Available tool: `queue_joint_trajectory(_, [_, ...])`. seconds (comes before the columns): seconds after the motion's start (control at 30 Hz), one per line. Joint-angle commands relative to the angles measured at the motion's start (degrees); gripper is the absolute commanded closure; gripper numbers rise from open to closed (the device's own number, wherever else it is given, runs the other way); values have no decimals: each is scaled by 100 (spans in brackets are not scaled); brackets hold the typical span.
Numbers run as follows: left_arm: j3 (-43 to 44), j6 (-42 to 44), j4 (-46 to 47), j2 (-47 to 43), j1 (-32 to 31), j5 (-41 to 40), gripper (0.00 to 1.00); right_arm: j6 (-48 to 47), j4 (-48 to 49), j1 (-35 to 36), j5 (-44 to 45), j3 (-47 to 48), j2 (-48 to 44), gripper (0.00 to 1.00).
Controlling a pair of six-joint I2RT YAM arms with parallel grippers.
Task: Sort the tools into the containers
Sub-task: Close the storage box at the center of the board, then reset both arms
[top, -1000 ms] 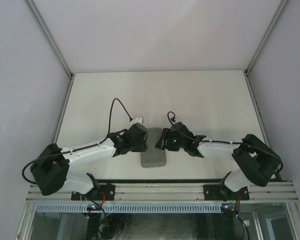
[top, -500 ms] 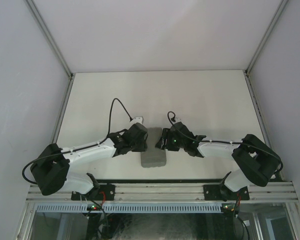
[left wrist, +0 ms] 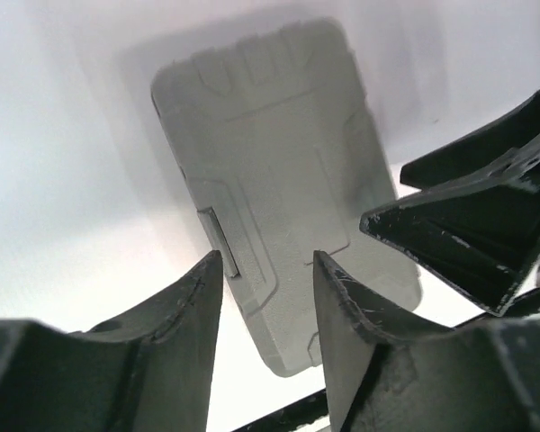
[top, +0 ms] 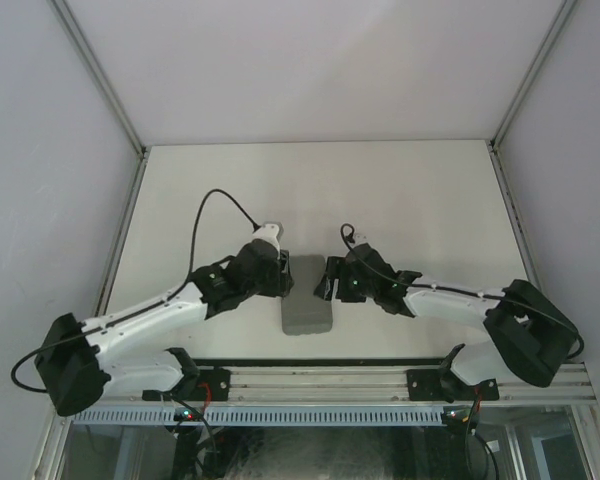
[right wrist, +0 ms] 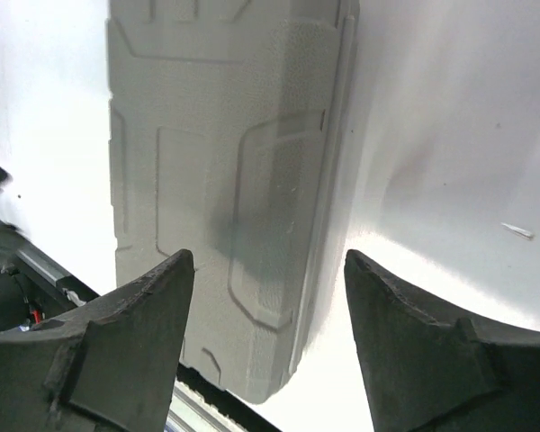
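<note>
The container, a grey rounded-corner case (top: 308, 302), lies closed on the white table between my two arms. No tools are in view. My left gripper (top: 284, 276) hovers at the case's left long edge, open and holding nothing. From the left wrist, the case (left wrist: 279, 171) lies beyond the left gripper (left wrist: 266, 261), with its latch edge between the fingers. My right gripper (top: 326, 281) is at the case's right edge, also open. In the right wrist view the case (right wrist: 225, 135) and its right edge show between the spread fingers of the right gripper (right wrist: 268, 256).
The aluminium rail (top: 320, 385) with both arm bases runs along the near table edge, just in front of the case's near end. Grey walls enclose the table on three sides. Both fingers of the right gripper (left wrist: 468, 234) show at the right of the left wrist view.
The left arm has stretched out, its elbow dropping to the lower left. The right arm has shifted slightly and its jaws have spread wider. The case has not moved.
</note>
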Motion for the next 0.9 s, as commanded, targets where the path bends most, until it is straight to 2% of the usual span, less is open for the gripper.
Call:
queue_joint_trajectory(0.0, [550,523,-146,-796,198,-209,48,-555,-574,-20,433,379,-816,30])
queue_joint_trajectory(0.3, [431,754,-446,-2856,350,-1113,41,-1216,-1539,53,1383,501,-2939,1])
queue_joint_trajectory(0.47, [508,1012,-832,-3810,345,-1599,30,-1463,-2335,95,1769,504,-4246,0])
queue_joint_trajectory(0.73, [630,1020,-2027,-4484,348,-2173,15,-1672,-3583,89,2586,504,-6014,0])
queue_joint_trajectory(0.87, [564,840,-2416,-4737,350,-2377,0,-1681,-3953,92,2873,500,-6522,0])
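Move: The closed storage box is the only thing nearby. Its middle lies about 5 cm to the left hand's right, some 2 cm back and 7 cm below. From the right hand it lies roughly 4 cm to the left, about 1 cm back and 4 cm lower. Both hands rise 15–20 cm and swing 15 cm outward, away from the box, fingertips tilting up 30–40 degrees, fingers opening wide. ##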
